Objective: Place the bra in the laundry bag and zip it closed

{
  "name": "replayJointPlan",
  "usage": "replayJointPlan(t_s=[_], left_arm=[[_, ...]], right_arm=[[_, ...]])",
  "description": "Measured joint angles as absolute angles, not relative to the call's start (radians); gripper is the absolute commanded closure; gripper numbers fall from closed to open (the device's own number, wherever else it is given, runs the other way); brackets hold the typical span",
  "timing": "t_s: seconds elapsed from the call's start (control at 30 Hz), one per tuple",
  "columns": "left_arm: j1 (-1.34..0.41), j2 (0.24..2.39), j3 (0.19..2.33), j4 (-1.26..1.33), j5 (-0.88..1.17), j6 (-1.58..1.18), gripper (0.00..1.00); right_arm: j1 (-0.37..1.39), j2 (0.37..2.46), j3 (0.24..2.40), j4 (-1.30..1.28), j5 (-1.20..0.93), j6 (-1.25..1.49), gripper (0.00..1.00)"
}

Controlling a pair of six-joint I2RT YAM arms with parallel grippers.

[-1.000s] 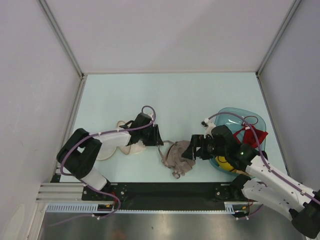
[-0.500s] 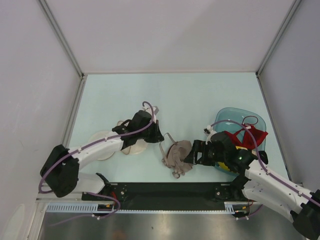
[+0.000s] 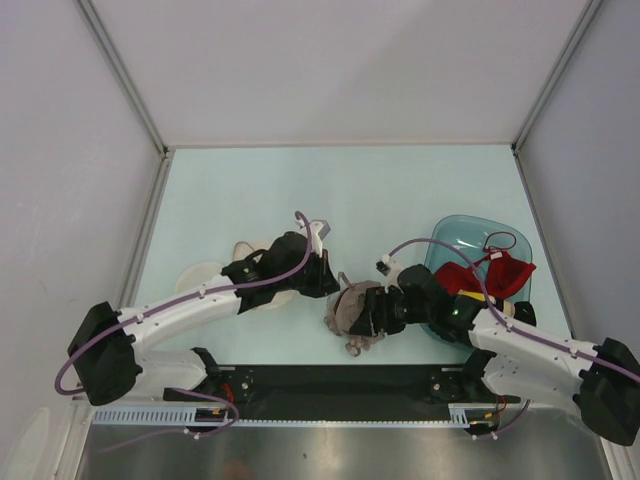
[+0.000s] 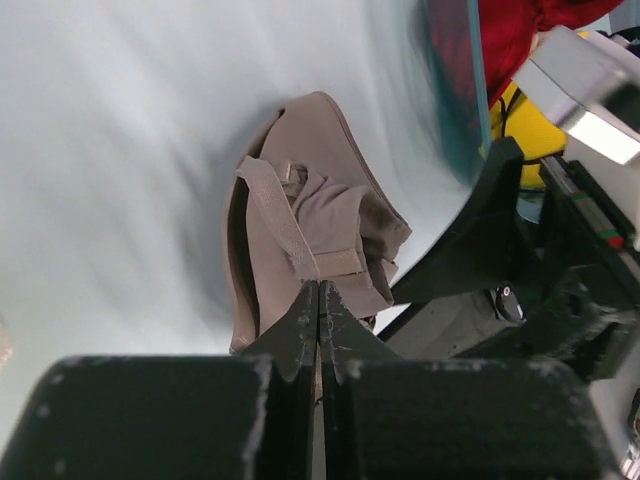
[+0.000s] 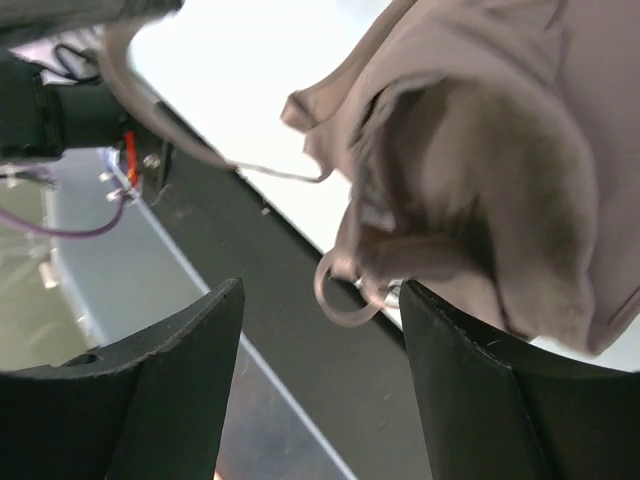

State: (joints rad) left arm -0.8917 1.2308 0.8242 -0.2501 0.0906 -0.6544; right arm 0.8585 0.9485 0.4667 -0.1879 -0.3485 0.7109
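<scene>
The taupe bra (image 3: 352, 308) lies crumpled near the table's front edge, between the two arms. My left gripper (image 3: 328, 281) is at its left edge. In the left wrist view the bra (image 4: 312, 222) sits just past the left gripper (image 4: 320, 292), whose jaws are pressed together on a thin strap. My right gripper (image 3: 364, 315) is over the bra's right side. It is open in the right wrist view (image 5: 320, 292), with a cup of the bra (image 5: 470, 160) and a strap ring between the fingers. The cream laundry bag (image 3: 205, 274) lies open under the left arm, partly hidden.
A teal basket (image 3: 462, 240) stands at the right holding a red bra (image 3: 500, 272) and a yellow garment (image 4: 525, 125). The black base rail (image 3: 330, 380) runs along the near edge just below the bra. White walls enclose the table.
My left gripper shut at the bra's strap and rose. My right gripper moved left over the bra and its jaws have narrowed.
</scene>
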Motion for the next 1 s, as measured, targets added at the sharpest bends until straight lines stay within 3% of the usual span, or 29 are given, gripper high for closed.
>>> replayJointPlan(t_s=[0.2,0.33,0.53,1.0], left_arm=[[-0.915,1.237,0.825,-0.250,0.089,-0.657,0.99],[-0.931,1.237,0.827,-0.250,0.090,-0.659,0.99],[-0.947,1.238,0.827,-0.249,0.093,-0.665,1.00],[-1.013,1.319,0.844,-0.192,0.118,-0.665,0.98]], right_arm=[[0.865,1.016,0.475,-0.156,-0.263,0.655,0.36],[0.862,1.039,0.483,-0.136,-0.229,0.616,0.53],[0.851,1.085,0.485,-0.093,-0.208,0.599,0.62],[0.691,1.136,0.466,0.012,-0.210,0.619,0.62]])
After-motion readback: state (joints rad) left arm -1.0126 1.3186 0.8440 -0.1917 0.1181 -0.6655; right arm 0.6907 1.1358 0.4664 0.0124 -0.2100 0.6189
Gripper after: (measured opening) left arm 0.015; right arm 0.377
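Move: The left hand already pinches a raised bra strap; the bra's body lies about 5 cm to its right, 2 cm back and 11 cm below. The half-open right hand has that body about 6 cm ahead, 1 cm to its left and 6 cm below. The open laundry bag is some 16 cm left of the left hand and 8 cm farther out; the laundry basket's middle is roughly 28 cm right of the right hand and 14 cm ahead. The right hand reaches forward about 8.5 cm over the near part of the bra while sinking some 2.5 cm, its wrist turning a little clockwise, and its fingers narrow to roughly half their starting gap with a fold of the fabric coming between them. The left hand stays shut on the strap and eases back and to the right, about 3.5 cm each way, keeping the strap up and dipping slightly only at the end. ##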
